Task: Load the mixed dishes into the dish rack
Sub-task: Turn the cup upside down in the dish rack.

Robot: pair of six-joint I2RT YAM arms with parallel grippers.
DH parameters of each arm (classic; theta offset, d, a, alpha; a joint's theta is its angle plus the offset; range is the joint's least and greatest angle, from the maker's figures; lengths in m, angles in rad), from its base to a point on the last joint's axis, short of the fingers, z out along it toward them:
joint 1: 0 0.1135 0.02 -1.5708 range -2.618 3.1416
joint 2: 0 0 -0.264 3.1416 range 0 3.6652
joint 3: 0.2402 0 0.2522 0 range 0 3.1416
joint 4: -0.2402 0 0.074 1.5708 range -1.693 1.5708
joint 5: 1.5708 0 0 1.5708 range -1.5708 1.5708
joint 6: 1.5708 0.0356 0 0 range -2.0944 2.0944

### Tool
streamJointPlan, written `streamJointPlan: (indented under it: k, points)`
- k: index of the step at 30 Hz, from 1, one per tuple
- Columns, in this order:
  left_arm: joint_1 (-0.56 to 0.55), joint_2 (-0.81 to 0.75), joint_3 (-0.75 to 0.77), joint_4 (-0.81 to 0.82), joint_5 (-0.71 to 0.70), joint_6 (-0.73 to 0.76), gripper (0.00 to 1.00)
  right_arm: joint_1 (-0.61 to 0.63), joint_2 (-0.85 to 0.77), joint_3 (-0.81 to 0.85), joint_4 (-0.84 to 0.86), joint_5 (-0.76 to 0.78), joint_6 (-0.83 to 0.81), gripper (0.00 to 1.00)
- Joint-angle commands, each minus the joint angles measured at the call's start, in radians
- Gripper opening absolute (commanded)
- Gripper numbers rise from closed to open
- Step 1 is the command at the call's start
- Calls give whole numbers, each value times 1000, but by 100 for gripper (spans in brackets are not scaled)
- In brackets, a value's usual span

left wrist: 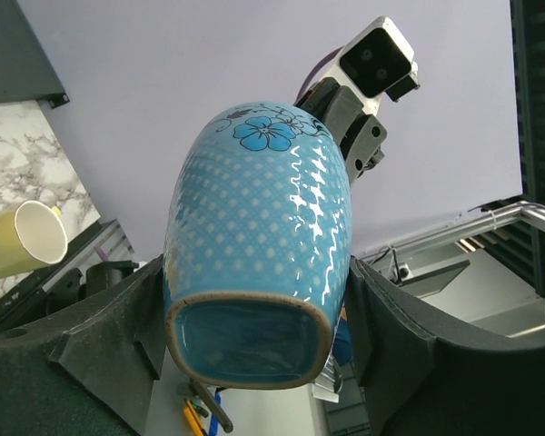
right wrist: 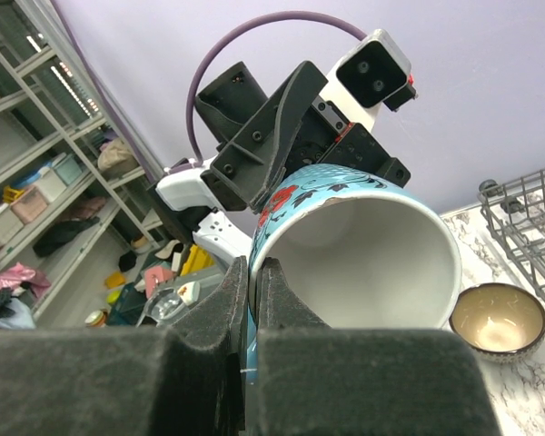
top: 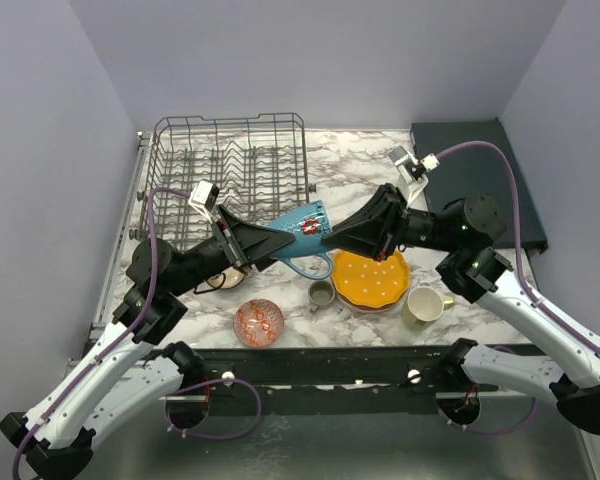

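Note:
A blue mug (top: 302, 225) (left wrist: 259, 245) (right wrist: 363, 245) hangs sideways in the air between both arms, handle down. My right gripper (top: 328, 238) (right wrist: 252, 272) is shut on its rim, one finger inside and one outside. Around the mug's base sits my left gripper (top: 280, 240) (left wrist: 254, 309), its two fingers pressed against the mug's sides. The grey wire dish rack (top: 230, 160) (right wrist: 527, 209) stands behind at the far left, with no dishes in it. On the marble lie an orange dotted plate (top: 372, 277), a small grey cup (top: 322, 293), a yellow-green mug (top: 423, 305) (left wrist: 18, 241) and a red-patterned bowl (top: 258, 321).
A tan bowl with a dark rim sits partly under my left arm. At the far right lies a dark flat tray (top: 480, 170). A pink plate edge (top: 380, 308) shows beneath the orange plate.

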Motion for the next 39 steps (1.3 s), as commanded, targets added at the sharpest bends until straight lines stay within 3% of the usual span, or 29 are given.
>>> streamJointPlan:
  k: [1, 4, 9, 13, 26, 39]
  points:
    - [-2, -5, 32, 35, 38, 16, 28, 7, -15, 15, -25, 30, -35, 1]
    - [-1, 0, 29, 34, 35, 23, 17, 7, -19, 15, -45, 35, -44, 6]
    - [-2, -1, 30, 23, 16, 52, 0, 6, -39, 18, -95, 63, -68, 42]
    - [-2, -1, 35, -4, -3, 86, 0, 6, -69, 15, -144, 108, -98, 55]
    - [-2, 43, 217, -371, -198, 398, 0, 7, -209, 26, -466, 396, -246, 62]
    - [-2, 267, 558, -778, -629, 774, 0, 7, -231, 14, -625, 482, -295, 62]
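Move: From the left hand, which holds the blue cup by its base end with the mouth facing right, the dish rack's middle lies roughly 27 cm ahead, 16 cm left and 32 cm down. About 35 cm below that hand, the brown bowl is 6 cm ahead and 16 cm left, the patterned bowl 7 cm back and 7 cm left. For the right hand, still pinching the cup's rim, the rack's middle is about 27 cm ahead and 25 cm left. Dipping about 3 cm at first, the left hand then swings the cup some 8 cm forward and 4 cm left towards the dish rack, rolling its right-pointing fingers downward by nearly 40 degrees and turning counter-clockwise, its grip kept. The right fingers open off the rim, and that hand backs away to the right and down, yawing clockwise. ##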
